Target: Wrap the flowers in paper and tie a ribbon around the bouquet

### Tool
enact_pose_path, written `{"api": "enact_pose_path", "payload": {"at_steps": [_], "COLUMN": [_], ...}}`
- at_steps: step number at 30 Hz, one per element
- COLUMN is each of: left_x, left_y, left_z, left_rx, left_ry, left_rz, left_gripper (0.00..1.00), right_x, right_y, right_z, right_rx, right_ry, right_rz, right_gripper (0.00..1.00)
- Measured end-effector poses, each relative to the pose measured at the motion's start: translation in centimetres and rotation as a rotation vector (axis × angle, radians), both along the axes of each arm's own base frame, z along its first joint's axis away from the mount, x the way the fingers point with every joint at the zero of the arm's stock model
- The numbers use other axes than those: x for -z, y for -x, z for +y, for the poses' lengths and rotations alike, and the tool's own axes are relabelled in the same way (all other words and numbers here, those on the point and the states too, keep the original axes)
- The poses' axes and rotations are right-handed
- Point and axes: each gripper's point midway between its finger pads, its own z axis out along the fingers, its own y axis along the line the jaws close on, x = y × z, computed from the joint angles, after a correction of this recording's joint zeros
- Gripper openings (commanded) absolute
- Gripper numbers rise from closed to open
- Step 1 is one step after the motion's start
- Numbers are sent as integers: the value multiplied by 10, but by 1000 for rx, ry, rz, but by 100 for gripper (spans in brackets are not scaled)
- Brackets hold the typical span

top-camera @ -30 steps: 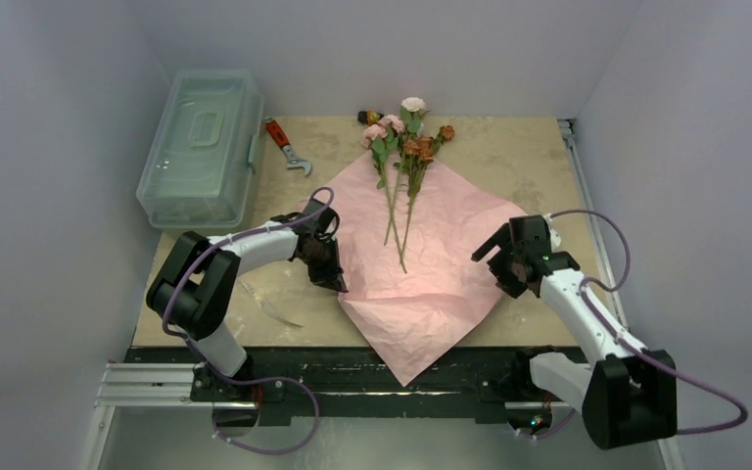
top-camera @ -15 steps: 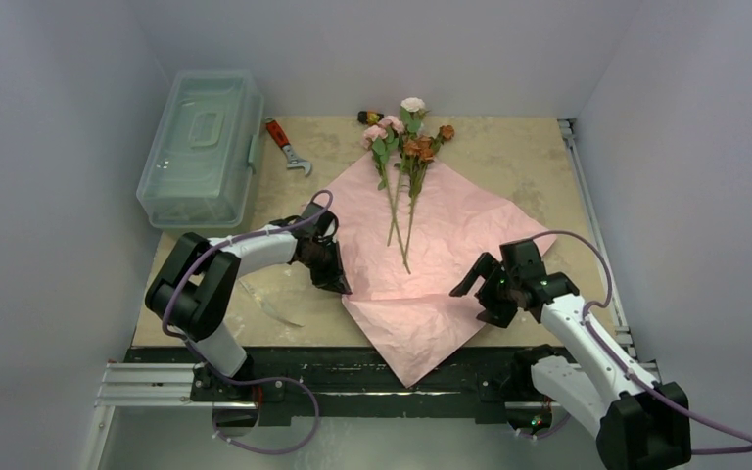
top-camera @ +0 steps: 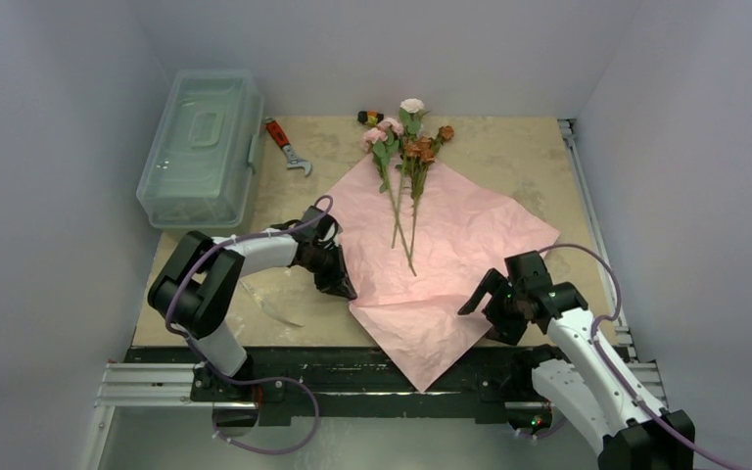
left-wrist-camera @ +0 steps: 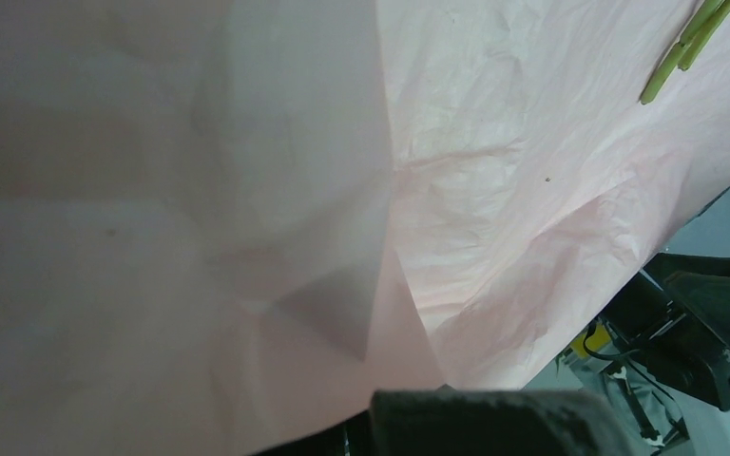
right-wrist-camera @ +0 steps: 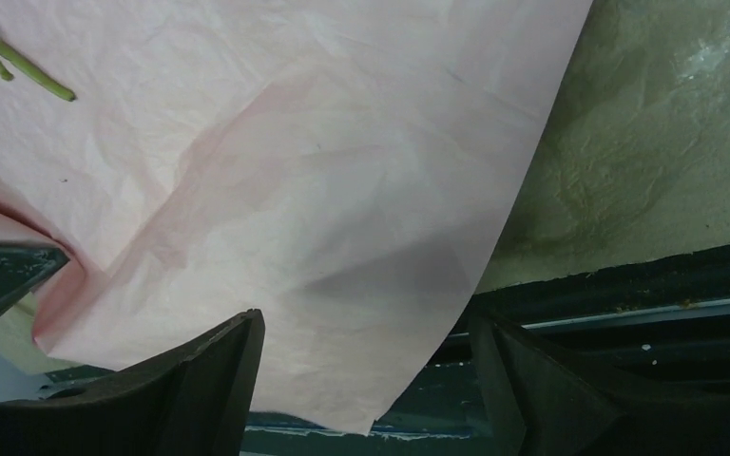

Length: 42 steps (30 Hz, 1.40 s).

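The paper (top-camera: 441,245) lies pink face up as a large diamond on the table, its near corner hanging over the front edge. The flowers (top-camera: 403,147) rest on its far half, blooms away from me and stems (left-wrist-camera: 684,47) pointing toward the middle. My left gripper (top-camera: 343,287) is shut on the paper's left corner, and the lifted sheet (left-wrist-camera: 494,171) fills the left wrist view. My right gripper (top-camera: 485,313) stands open at the paper's near right edge (right-wrist-camera: 323,190), its fingers either side of that edge without touching it. The ribbon and a wrapped bouquet are out of view.
A clear plastic box (top-camera: 201,147) stands at the back left, with a red-handled wrench (top-camera: 286,145) beside it. A small dark object (top-camera: 367,117) lies behind the blooms. The dark rail (top-camera: 352,367) runs along the table's front edge. Bare tabletop (right-wrist-camera: 665,133) shows right of the paper.
My right arm has swung toward the front edge, down along the paper's right side. The left gripper has shifted slightly right, carrying the paper and the flowers' stem ends with it.
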Motion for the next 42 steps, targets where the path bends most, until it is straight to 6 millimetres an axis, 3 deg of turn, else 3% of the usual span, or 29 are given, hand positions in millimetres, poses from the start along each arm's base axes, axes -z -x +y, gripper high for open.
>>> {"api": "enact_pose_path", "payload": {"at_steps": [7, 16, 22, 27, 31, 33, 37, 40, 42], "left_x": [0, 0, 0, 1, 2, 2, -1, -9, -13], "left_y": [3, 4, 3, 5, 6, 6, 5, -1, -3], "left_z": [-6, -7, -5, -1, 2, 5, 15, 25, 34], "left_rx": [9, 10, 3, -1, 5, 9, 26, 37, 45], "left_ry": [37, 54, 55, 46, 26, 0, -69, -129, -174], "left_rz": [28, 40, 46, 58, 63, 66, 54, 7, -20], "left_gripper": [0, 0, 0, 0, 0, 12, 53, 65, 66], "right_x": [21, 25, 15, -1, -10, -14, -19, -21, -24], "right_y": [18, 8, -2, -11, -11, -11, -15, -19, -22], "right_z": [-3, 2, 5, 7, 8, 8, 11, 12, 13], "right_rx": [25, 92, 130, 150, 150, 149, 148, 153, 156], "right_ry": [-4, -45, -70, -93, -93, -96, -98, -87, -79], "right_rz": [62, 22, -11, -50, -50, -45, -32, 0, 21], "right_gripper": [86, 68, 36, 30, 10, 4, 0, 0, 0]}}
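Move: The stretch of pink paper edge I want lies just about under my open right hand, roughly 1 cm back and 3 cm below. The nearest flower stem ends are about 9 cm ahead and 13 cm to its left; the paper's near corner is some 14 cm back and 11 cm left. My left hand already pinches the paper's left edge, and from there that right-hand stretch is around 7 cm back and 26 cm to the right, about level. I dip my right hand about 3 cm and a little back onto the paper's edge, then close its fingers from wide open to a pinch while lifting it forward, some 5 cm up from the low point, with a slight clockwise turn. My left hand keeps its pinch nearly in place until the right one has closed, then opens and slides about 3 cm left and slightly up. ##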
